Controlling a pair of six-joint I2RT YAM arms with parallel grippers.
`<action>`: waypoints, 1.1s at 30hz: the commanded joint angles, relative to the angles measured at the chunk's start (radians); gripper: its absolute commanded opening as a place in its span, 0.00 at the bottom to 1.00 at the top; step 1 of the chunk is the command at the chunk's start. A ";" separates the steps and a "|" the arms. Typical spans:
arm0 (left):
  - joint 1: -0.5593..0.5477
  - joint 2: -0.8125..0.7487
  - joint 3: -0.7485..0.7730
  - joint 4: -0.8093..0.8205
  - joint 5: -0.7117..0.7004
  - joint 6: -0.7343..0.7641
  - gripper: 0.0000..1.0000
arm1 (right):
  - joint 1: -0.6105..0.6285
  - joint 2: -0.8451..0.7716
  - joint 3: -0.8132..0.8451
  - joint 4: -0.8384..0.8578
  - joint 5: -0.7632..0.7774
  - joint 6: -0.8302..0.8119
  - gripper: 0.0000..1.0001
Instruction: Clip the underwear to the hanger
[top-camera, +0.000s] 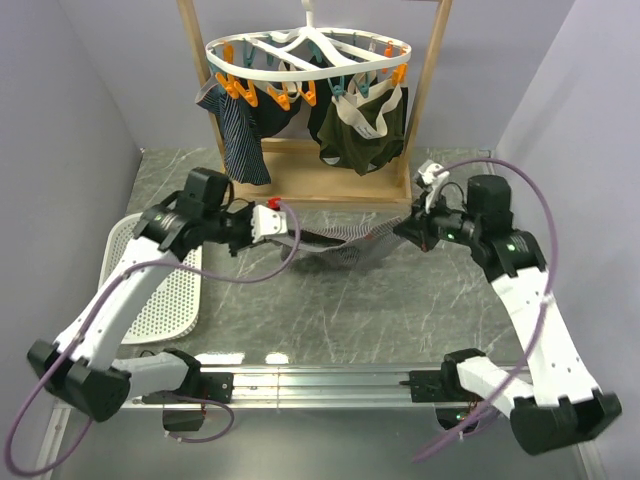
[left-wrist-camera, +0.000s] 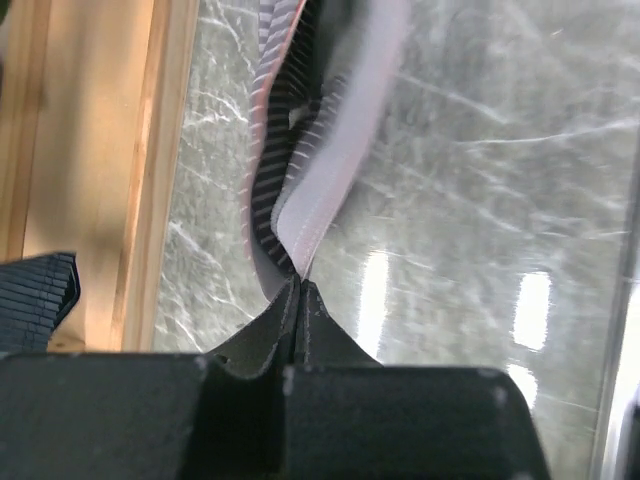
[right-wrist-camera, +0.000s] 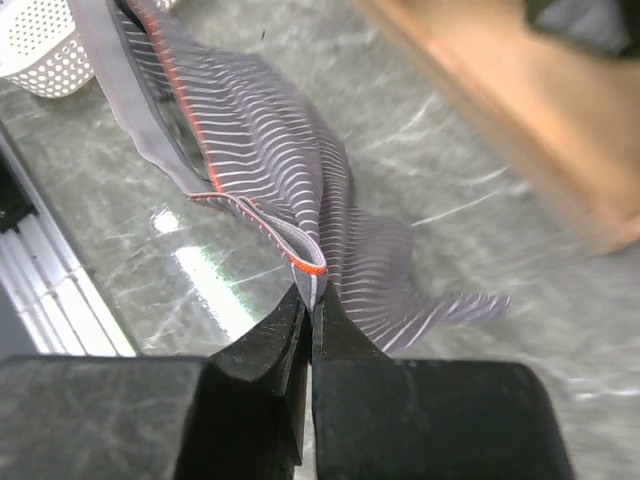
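The grey striped underwear (top-camera: 345, 243) hangs stretched between my two grippers, well above the marble table. My left gripper (top-camera: 288, 233) is shut on its left end; the left wrist view shows the waistband (left-wrist-camera: 320, 190) pinched at the fingertips (left-wrist-camera: 300, 287). My right gripper (top-camera: 405, 232) is shut on the right end, where the fabric (right-wrist-camera: 270, 150) with its orange-red trim (right-wrist-camera: 312, 268) is clamped. The white oval hanger (top-camera: 308, 55) with orange and teal clips hangs from the wooden frame behind, above and beyond the garment.
A dark navy striped garment (top-camera: 240, 135) and a dark olive pair (top-camera: 362, 135) hang clipped on the hanger. The wooden frame's base (top-camera: 320, 185) lies just behind the grippers. A white perforated basket (top-camera: 165, 285) lies at the left under my left arm.
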 joint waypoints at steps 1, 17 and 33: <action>-0.004 -0.140 0.028 -0.117 0.047 -0.063 0.00 | -0.005 -0.092 0.058 -0.090 0.023 -0.110 0.00; -0.006 -0.200 -0.141 -0.238 0.188 0.089 0.00 | -0.005 -0.097 -0.207 -0.020 -0.043 -0.080 0.00; -0.015 0.205 -0.213 0.355 -0.174 -0.500 0.72 | 0.012 0.511 -0.134 0.161 0.173 0.005 0.00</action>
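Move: Both hands still hold the underwear stretched between them, its middle about 11 cm inward of each, 1 cm back and 6 cm lower. The bare table patch for laying it lies some 12 cm right, 6 cm back and 23 cm below the left hand; from the right, about 9 cm left, 6 cm back, 24 cm below. From the left hand, the wooden rack base is 23 cm ahead, 6 cm right; the white basket, 29 cm left, 2 cm ahead, both at table level. Both hands sweep the underwear back about 10 cm, then forward and down tablewards; left releases, right keeps hold. ##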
